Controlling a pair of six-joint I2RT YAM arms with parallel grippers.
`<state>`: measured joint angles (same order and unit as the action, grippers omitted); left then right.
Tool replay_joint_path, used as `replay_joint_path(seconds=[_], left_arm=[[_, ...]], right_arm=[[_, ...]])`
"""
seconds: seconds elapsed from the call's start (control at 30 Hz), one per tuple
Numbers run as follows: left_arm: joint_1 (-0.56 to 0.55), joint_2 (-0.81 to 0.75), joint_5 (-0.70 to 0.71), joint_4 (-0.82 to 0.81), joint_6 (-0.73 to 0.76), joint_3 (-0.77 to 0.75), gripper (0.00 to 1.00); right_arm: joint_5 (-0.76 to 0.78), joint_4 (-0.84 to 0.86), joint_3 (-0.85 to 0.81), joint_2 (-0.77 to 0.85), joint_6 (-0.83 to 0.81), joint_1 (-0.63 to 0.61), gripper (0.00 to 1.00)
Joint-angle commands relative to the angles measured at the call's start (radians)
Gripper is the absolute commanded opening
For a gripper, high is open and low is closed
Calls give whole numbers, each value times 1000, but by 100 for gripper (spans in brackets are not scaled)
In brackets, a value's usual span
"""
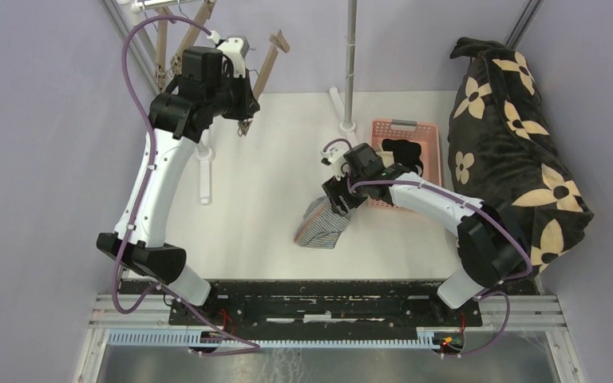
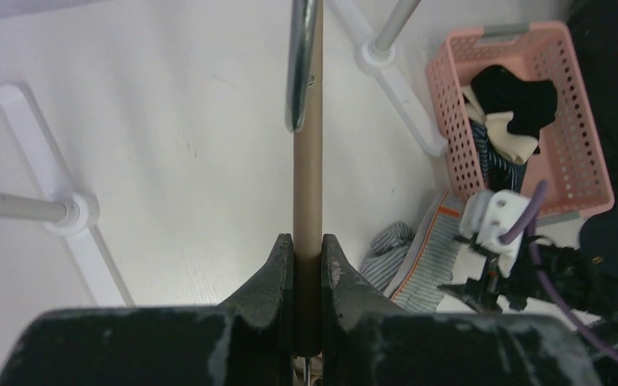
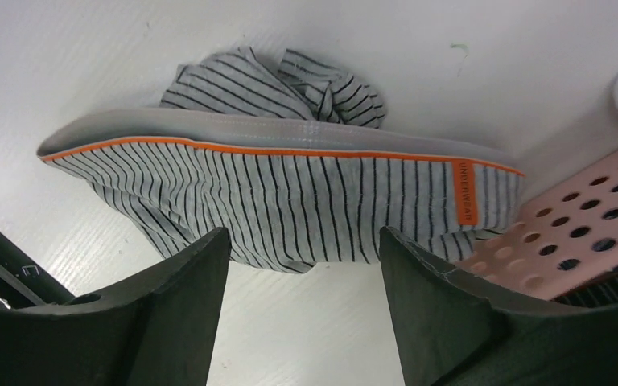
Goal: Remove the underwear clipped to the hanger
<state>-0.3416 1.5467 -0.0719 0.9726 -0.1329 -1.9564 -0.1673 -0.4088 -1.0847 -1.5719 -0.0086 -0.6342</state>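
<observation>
The grey-and-white striped underwear [image 1: 323,226] with an orange-edged waistband lies crumpled on the white table, left of the pink basket [image 1: 435,159]. It fills the right wrist view [image 3: 290,185]. My right gripper [image 3: 304,249] hangs open just above its near edge, touching nothing. The black pair [image 1: 403,152] lies in the basket with the navy striped pair [image 2: 491,157] beneath it. My left gripper [image 2: 308,245] is shut on the tan wooden bar of the hanger [image 2: 308,145], held high at the back left [image 1: 243,96].
A large black blanket with tan flowers [image 1: 519,136] fills the right side. A metal rack pole [image 1: 351,56] with white feet [image 1: 343,108] stands at the back centre. Another white foot [image 1: 204,171] lies beside my left arm.
</observation>
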Motion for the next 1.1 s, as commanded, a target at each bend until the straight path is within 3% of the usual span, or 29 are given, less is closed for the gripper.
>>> replay_joint_path(seconds=[0.0,0.1,0.33,0.37,0.43,0.83,1.07], left_arm=[[31,62,-44,-62,16,-173,3],[77,105,-60,-67,4,-223,3],[153,109,-88,-197,-47,-180,3],[156,106,-85,-212,-51,-180,3],[159,101,-70,-240,-58,-182,3],[161,87,35,-408,-71,-172,3],[166,227,40,-377,-44,-360,3]], right_arm=[[18,-69,-38,-60,9,-21,75],[-7,-72,-23,-110,21,-24,72],[-40,-132,-62,-229,12,-31,43],[-37,-130,-61,-230,11,-32,33],[-24,-126,-65,-236,15,-30,3],[59,-53,-56,-133,60,-31,1],[154,-45,-50,31,60,-31,1]])
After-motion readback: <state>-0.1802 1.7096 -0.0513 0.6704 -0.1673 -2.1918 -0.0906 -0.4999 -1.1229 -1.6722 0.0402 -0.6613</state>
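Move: The right gripper, open, hangs over the striped underwear, whose middle lies about 9 cm below, roughly 4 cm back and 5 cm to its left. The pink basket's middle is some 11 cm ahead and 14 cm to its right. The left hand already holds the emptied hanger. The rack's rail is roughly 18 cm ahead, 8 cm to its left and 18 cm above; the nearest hanging hanger is about 14 cm ahead, 13 cm left and 8 cm higher. Lower the right gripper about 8 cm, easing back some 3 cm and tipping further down, shut its fingers on the underwear's waistband, then lift about 4 cm with the grip kept. Meanwhile bring the left hand, still clamping the hanger, forward and up about 10 cm each and somewhat left towards the rail, tilting up some 20 degrees. ##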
